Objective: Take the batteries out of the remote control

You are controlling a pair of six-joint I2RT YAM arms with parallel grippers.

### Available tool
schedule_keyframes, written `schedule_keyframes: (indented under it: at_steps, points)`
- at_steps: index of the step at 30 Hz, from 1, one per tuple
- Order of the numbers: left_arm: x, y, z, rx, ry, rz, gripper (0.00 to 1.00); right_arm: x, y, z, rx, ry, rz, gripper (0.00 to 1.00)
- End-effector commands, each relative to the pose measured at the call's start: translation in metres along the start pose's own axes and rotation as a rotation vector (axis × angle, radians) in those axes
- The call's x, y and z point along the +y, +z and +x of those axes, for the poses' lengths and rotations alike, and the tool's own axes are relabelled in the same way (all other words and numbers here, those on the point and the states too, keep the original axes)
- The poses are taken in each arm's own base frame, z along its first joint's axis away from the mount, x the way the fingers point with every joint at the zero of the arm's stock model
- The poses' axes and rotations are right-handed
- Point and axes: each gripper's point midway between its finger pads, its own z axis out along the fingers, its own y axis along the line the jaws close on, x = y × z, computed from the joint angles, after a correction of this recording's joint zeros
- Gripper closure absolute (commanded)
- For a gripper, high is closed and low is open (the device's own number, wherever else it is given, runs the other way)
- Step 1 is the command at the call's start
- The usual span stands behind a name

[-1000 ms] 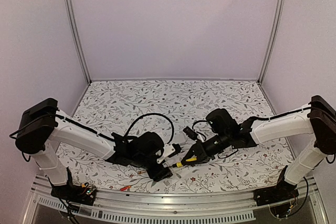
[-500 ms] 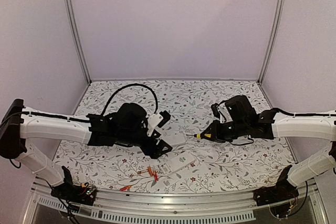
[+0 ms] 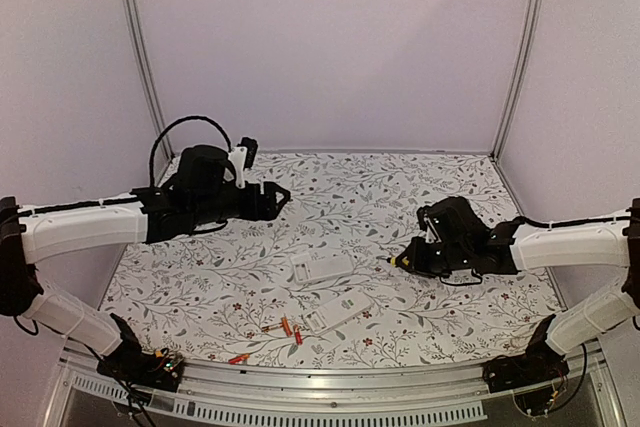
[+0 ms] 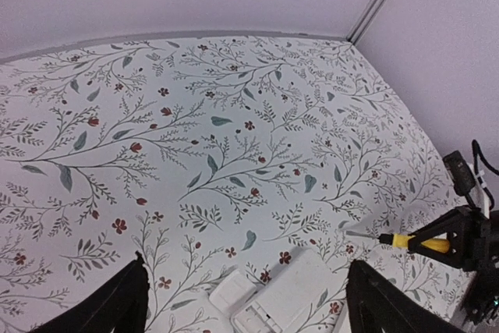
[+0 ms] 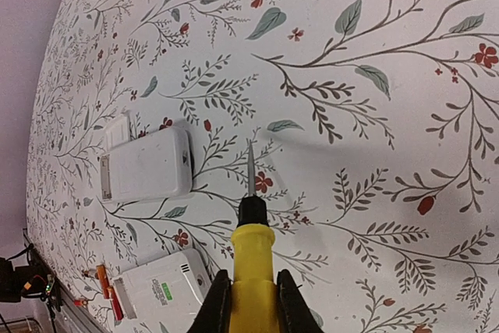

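Two white remote bodies lie front-centre. One point(image 3: 322, 267) point(image 5: 148, 165) has a small white cover point(image 4: 232, 292) beside it. The other point(image 3: 337, 310) point(image 5: 160, 286) shows a green label. Red-orange batteries point(image 3: 285, 327) point(image 5: 104, 280) lie off its left end, and one more battery point(image 3: 238, 358) rests by the front rail. My left gripper point(image 3: 275, 197) point(image 4: 245, 267) hovers open and empty at the back left, far from them. My right gripper point(image 3: 408, 259) point(image 5: 251, 290) is shut on a yellow-handled screwdriver point(image 5: 251, 239) whose tip points at the upper remote, apart from it.
Floral cloth point(image 3: 400, 197) covers the table. Purple walls with metal posts point(image 3: 140, 57) close in the back and sides. An aluminium rail point(image 3: 330, 382) runs along the front edge. The left arm's black cable point(image 3: 170, 137) loops above its wrist.
My left arm has swung from over the remotes up to the back left, its jaws widening. Remotes and batteries now lie uncovered. My right arm drew back right with the screwdriver.
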Motion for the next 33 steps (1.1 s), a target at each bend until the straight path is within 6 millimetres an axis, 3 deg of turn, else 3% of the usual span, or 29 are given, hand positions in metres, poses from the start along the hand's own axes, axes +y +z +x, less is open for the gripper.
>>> schedule_keyframes:
  at_steps: [1,8,15,18,21,23,25,30,33]
  points:
    - [0.004,-0.006,-0.034,-0.103,-0.078,0.002,0.13,-0.007,0.007,-0.009,-0.05,0.01,0.03,0.85]
    - [0.017,-0.003,-0.021,-0.05,-0.077,-0.036,0.13,-0.007,0.009,-0.01,-0.054,-0.004,0.037,0.63]
    - [0.019,-0.003,-0.022,-0.059,-0.089,-0.037,0.13,0.004,0.007,-0.022,-0.073,-0.045,0.024,0.38]
    - [0.022,0.001,-0.023,-0.057,-0.078,-0.042,0.12,0.019,0.003,-0.037,-0.104,-0.091,0.003,0.16]
    - [0.034,0.006,-0.026,-0.068,-0.071,-0.036,0.12,0.034,-0.004,-0.062,-0.156,-0.156,-0.007,0.02]
    - [0.05,0.008,-0.03,-0.076,-0.093,-0.012,0.12,0.037,-0.009,-0.083,-0.187,-0.188,-0.012,0.01]
    - [0.074,0.007,-0.038,-0.096,-0.113,-0.019,0.12,0.028,-0.012,-0.103,-0.221,-0.209,0.013,0.01]
    - [0.157,-0.03,-0.061,-0.246,-0.166,-0.169,0.12,-0.04,-0.028,-0.157,-0.312,-0.14,0.078,0.01]
    - [0.217,-0.064,-0.062,-0.334,-0.235,-0.282,0.11,-0.089,-0.059,-0.19,-0.422,-0.068,0.092,0.01]
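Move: The right hand still grips the yellow screwdriver over bare table; the spot where it goes is about 3 cm back, 4 cm left and 8 cm below. From that hand the farther white remote lies 14 cm left and 3 cm ahead, the nearer one 11 cm left and 8 cm back, and the loose batteries 20 cm left and 11 cm back. From the left hand, the spot is some 21 cm right, 11 cm back and 20 cm down. Almost standing still, the right fingers open wide and let go of the screwdriver; then that hand rises about 8 cm while going forward some 13 cm, veering right at the end, its fingers tipping up about 20 degrees. The empty left hand barely drifts at first, then swings some 16 cm left and 8 cm forward, open, away from the remotes. ##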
